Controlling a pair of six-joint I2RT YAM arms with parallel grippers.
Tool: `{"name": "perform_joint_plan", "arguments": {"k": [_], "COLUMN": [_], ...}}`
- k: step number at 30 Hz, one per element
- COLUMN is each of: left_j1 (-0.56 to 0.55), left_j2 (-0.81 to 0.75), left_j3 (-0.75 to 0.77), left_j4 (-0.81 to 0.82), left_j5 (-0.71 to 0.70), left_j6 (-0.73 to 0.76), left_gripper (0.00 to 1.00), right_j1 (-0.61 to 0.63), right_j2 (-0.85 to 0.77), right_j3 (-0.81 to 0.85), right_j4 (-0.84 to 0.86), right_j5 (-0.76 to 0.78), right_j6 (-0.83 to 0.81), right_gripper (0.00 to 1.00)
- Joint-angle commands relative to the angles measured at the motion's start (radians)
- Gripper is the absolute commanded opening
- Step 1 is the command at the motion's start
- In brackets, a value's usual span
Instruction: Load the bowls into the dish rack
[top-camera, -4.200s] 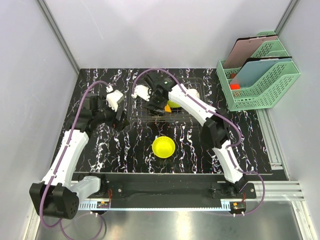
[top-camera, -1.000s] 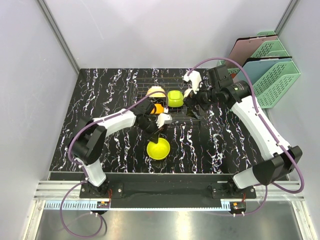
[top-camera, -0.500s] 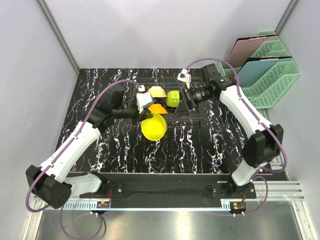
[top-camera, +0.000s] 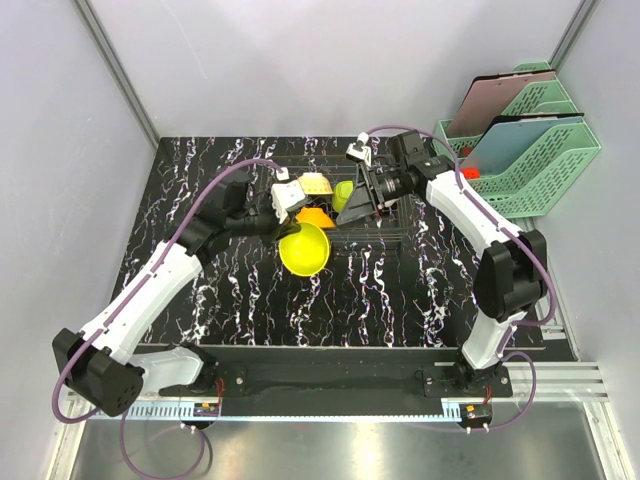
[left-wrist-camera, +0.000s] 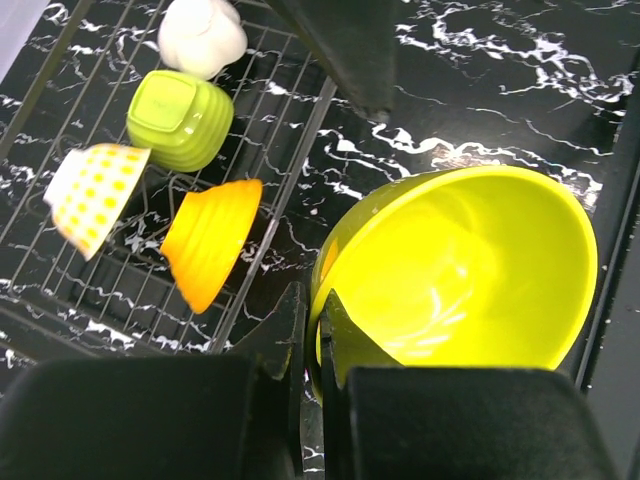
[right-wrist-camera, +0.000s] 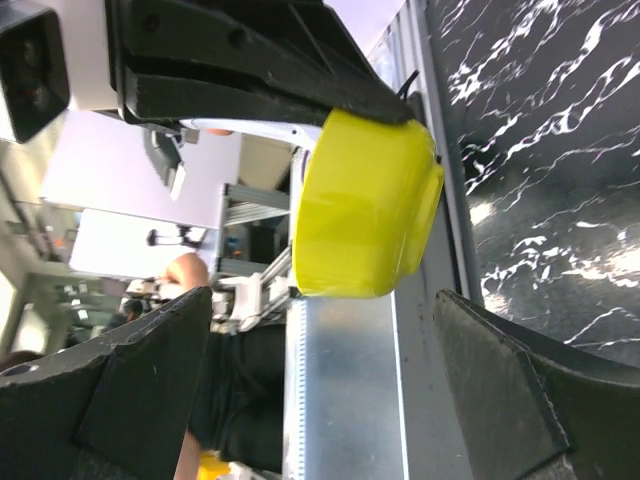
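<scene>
My left gripper (left-wrist-camera: 318, 340) is shut on the rim of the yellow bowl (left-wrist-camera: 460, 270), holding it tilted above the table just in front of the dish rack (left-wrist-camera: 290, 150). In the top view the yellow bowl (top-camera: 305, 248) hangs by the rack's (top-camera: 390, 228) near left edge. In the rack lie a lime green bowl (left-wrist-camera: 180, 118), a white bowl (left-wrist-camera: 203, 35), a cream dotted bowl (left-wrist-camera: 95, 195) and an orange bowl (left-wrist-camera: 210, 240). My right gripper (top-camera: 347, 214) is open over the rack, facing the yellow bowl (right-wrist-camera: 365, 205) with nothing between its fingers (right-wrist-camera: 130, 390).
Green mesh file trays (top-camera: 525, 150) with pink and blue folders stand at the back right, a small orange thing (top-camera: 468, 172) inside one. Grey walls close in the left, back and right. The right arm stretches across the rack's right half.
The yellow bowl has been lifted off the table by my left gripper and carried back toward the rack. My right gripper has risen over the rack and turned toward it.
</scene>
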Motion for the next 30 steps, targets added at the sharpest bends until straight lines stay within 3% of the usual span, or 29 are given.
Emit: {"name": "perform_joint_plan", "arguments": {"k": [1, 20, 23, 26, 27, 30], "left_j1": [-0.001, -0.03, -0.028, -0.028, -0.028, -0.03], "left_j2": [-0.002, 0.033, 0.036, 0.038, 0.036, 0.035], "left_j3": [0.047, 0.097, 0.093, 0.093, 0.092, 0.092], "left_j4": [0.061, 0.065, 0.065, 0.068, 0.067, 0.07], "left_j5": [-0.039, -0.036, -0.034, -0.033, -0.033, -0.037], "left_j6": [-0.025, -0.058, -0.055, -0.055, -0.057, -0.055], "left_gripper": [0.0, 0.0, 0.0, 0.0, 0.0, 0.0], "right_j1": [0.024, 0.127, 0.128, 0.127, 0.128, 0.127], "right_j2": [0.012, 0.12, 0.114, 0.11, 0.108, 0.102], "right_j3": [-0.035, 0.03, 0.029, 0.027, 0.023, 0.006], "right_j4": [0.13, 0.139, 0.141, 0.142, 0.145, 0.168], "right_j5": [-0.065, -0.1, -0.132, -0.167, -0.186, -0.213], "right_j6": [0.109, 0.115, 0.113, 0.116, 0.118, 0.135], "right_gripper": [1.0, 1.0, 0.88, 0.7, 0.6, 0.5]}}
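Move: The yellow bowl, held by its rim in the left hand, lies about 8 cm left, 5 cm back and 3 cm below the right hand. In the rack, some 20 cm below the right hand, the orange bowl stands about 6 cm ahead and 6 cm left, the green one about 11 cm straight ahead. From the left hand the held bowl's middle is some 4 cm right, 3 cm back and 3 cm down. The right hand goes 4 cm left, down and slightly back around the left-held yellow bowl, closing onto its sides. ##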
